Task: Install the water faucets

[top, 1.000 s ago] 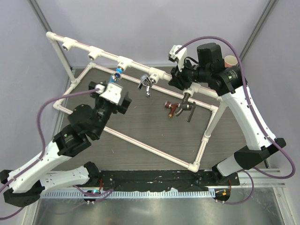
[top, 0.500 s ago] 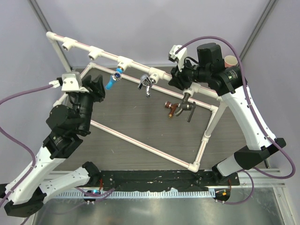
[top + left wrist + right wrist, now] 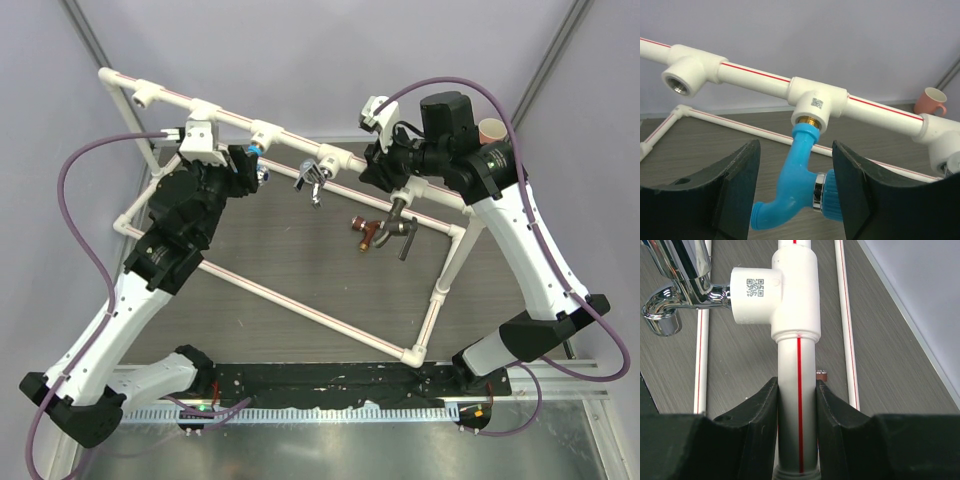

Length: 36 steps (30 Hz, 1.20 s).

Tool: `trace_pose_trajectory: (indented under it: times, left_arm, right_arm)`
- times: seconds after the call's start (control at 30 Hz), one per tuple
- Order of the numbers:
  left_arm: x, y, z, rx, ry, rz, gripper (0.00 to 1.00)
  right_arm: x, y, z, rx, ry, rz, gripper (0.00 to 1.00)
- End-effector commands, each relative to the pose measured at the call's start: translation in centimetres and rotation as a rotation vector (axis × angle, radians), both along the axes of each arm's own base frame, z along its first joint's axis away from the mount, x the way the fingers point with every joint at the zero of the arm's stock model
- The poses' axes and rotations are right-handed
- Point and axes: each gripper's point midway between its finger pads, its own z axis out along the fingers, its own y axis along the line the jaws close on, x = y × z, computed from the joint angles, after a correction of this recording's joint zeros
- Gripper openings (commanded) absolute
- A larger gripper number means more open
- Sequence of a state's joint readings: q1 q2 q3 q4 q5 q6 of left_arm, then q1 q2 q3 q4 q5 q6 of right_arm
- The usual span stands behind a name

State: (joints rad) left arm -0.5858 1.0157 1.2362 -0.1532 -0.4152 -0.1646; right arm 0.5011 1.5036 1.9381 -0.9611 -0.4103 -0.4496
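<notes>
A blue faucet [image 3: 795, 175] hangs screwed into a white tee socket [image 3: 817, 100] on the upper pipe. My left gripper [image 3: 796, 165] is open around it: the knob sits against the right finger [image 3: 852, 190], while the left finger [image 3: 737, 192] stands clear of the spout. In the top view the left gripper [image 3: 248, 168] hides most of the blue faucet [image 3: 260, 170]. A silver faucet [image 3: 313, 178] hangs from the neighbouring tee [image 3: 785, 290]. A copper faucet lies on the table, and a dark grey lever [image 3: 405, 232] faucet hangs from another tee. My right gripper [image 3: 797, 390] is shut on the white pipe [image 3: 798, 365].
Two bare tee sockets [image 3: 145, 97] [image 3: 203, 112] sit on the pipe rail to the left. The lower white pipe frame [image 3: 300, 305] runs across the table. A pink cup [image 3: 491, 130] stands at the back right.
My left arm has swung a little sideways by the pipe rail, and its fingers now stand either side of the blue faucet. The right arm has not moved.
</notes>
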Motion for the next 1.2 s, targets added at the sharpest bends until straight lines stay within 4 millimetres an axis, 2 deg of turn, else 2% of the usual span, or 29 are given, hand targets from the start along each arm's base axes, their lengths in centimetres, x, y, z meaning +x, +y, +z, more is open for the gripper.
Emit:
trace_pose_trajectory:
  times: [0.0, 0.13, 0.27, 0.33, 0.53, 0.63, 0.77, 0.87, 0.9, 0.97, 1.0, 1.03, 1.1, 1.17]
  left_arm:
    - [-1.3, -2.2, 0.2, 0.013, 0.034, -0.149, 0.64]
    - [-1.1, -2.2, -2.4, 0.08, 0.115, -0.15, 0.68]
    - [-1.2, -1.1, -4.7, 0.148, 0.182, -0.107, 0.8]
    - [-1.2, -0.1, -5.9, 0.177, 0.213, -0.056, 0.83]
    - [-1.4, 2.8, -7.2, 0.187, 0.233, 0.092, 0.88]
    - [-1.6, 3.3, -7.8, 0.118, 0.242, 0.133, 0.88]
    - [-1.8, 2.3, -9.0, -0.038, 0.272, 0.122, 0.88]
    - [-2.2, 1.6, -8.5, -0.221, 0.257, 0.109, 0.9]
    - [-2.4, 1.5, -7.5, -0.309, 0.23, 0.1, 0.91]
    - [-2.5, 1.3, -7.2, -0.39, 0.22, 0.094, 0.92]
    - [-2.7, 1.1, -6.2, -0.48, 0.196, 0.08, 0.92]
    - [-2.7, 0.8, -6.5, -0.511, 0.198, 0.07, 0.93]
    - [-2.7, 0.1, -5.6, -0.617, 0.177, 0.036, 0.92]
    - [-2.7, -0.4, -5.6, -0.656, 0.178, 0.014, 0.92]
  right_arm:
    - [0.3, 1.1, -1.2, 0.023, 0.063, -0.001, 0.01]
    - [0.3, 1.0, -1.1, 0.024, 0.061, -0.001, 0.01]
    - [0.3, 1.0, -1.0, 0.026, 0.059, -0.003, 0.01]
    - [0.3, 1.0, -1.0, 0.027, 0.06, -0.002, 0.01]
    - [0.3, 1.0, -1.1, 0.026, 0.064, -0.001, 0.01]
    - [0.3, 1.0, -1.1, 0.027, 0.065, -0.002, 0.01]
    - [0.3, 1.0, -1.1, 0.027, 0.065, -0.002, 0.01]
    - [0.2, 1.0, -1.0, 0.029, 0.061, -0.001, 0.01]
    - [0.2, 1.0, -1.0, 0.028, 0.062, -0.001, 0.01]
    - [0.2, 1.0, -1.1, 0.028, 0.064, 0.0, 0.01]
    - [0.2, 1.0, -1.0, 0.03, 0.061, -0.002, 0.01]
    - [0.2, 1.0, -1.0, 0.032, 0.061, 0.003, 0.01]
    - [0.1, 1.0, -0.8, 0.034, 0.058, 0.003, 0.01]
    - [0.0, 1.0, -0.8, 0.034, 0.056, 0.003, 0.01]
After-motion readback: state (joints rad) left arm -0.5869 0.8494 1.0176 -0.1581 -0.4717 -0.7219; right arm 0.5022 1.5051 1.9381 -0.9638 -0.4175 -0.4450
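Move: The blue faucet, already hanging in its tee, has its middle some 5 cm ahead of my left hand, about 2 cm to the right and 3 cm lower. That tee is roughly 10 cm ahead, 3 cm right and 2 cm up; the chrome faucet is about level ahead, 13 cm to the right and 2 cm lower. From my right hand, on the rail, the blue faucet is about 22 cm left, 3 cm ahead and 5 cm below. I spread my left fingers from part-open to nearly full width and sink about 4 cm beside the blue faucet, first edging a little right and then back left, while easing some 2.5 cm back towards myself. Late on I roll that hand nearly 30 degrees, its left side going down, the fingers still pointing forward. My right hand keeps its pinch on the rail. ##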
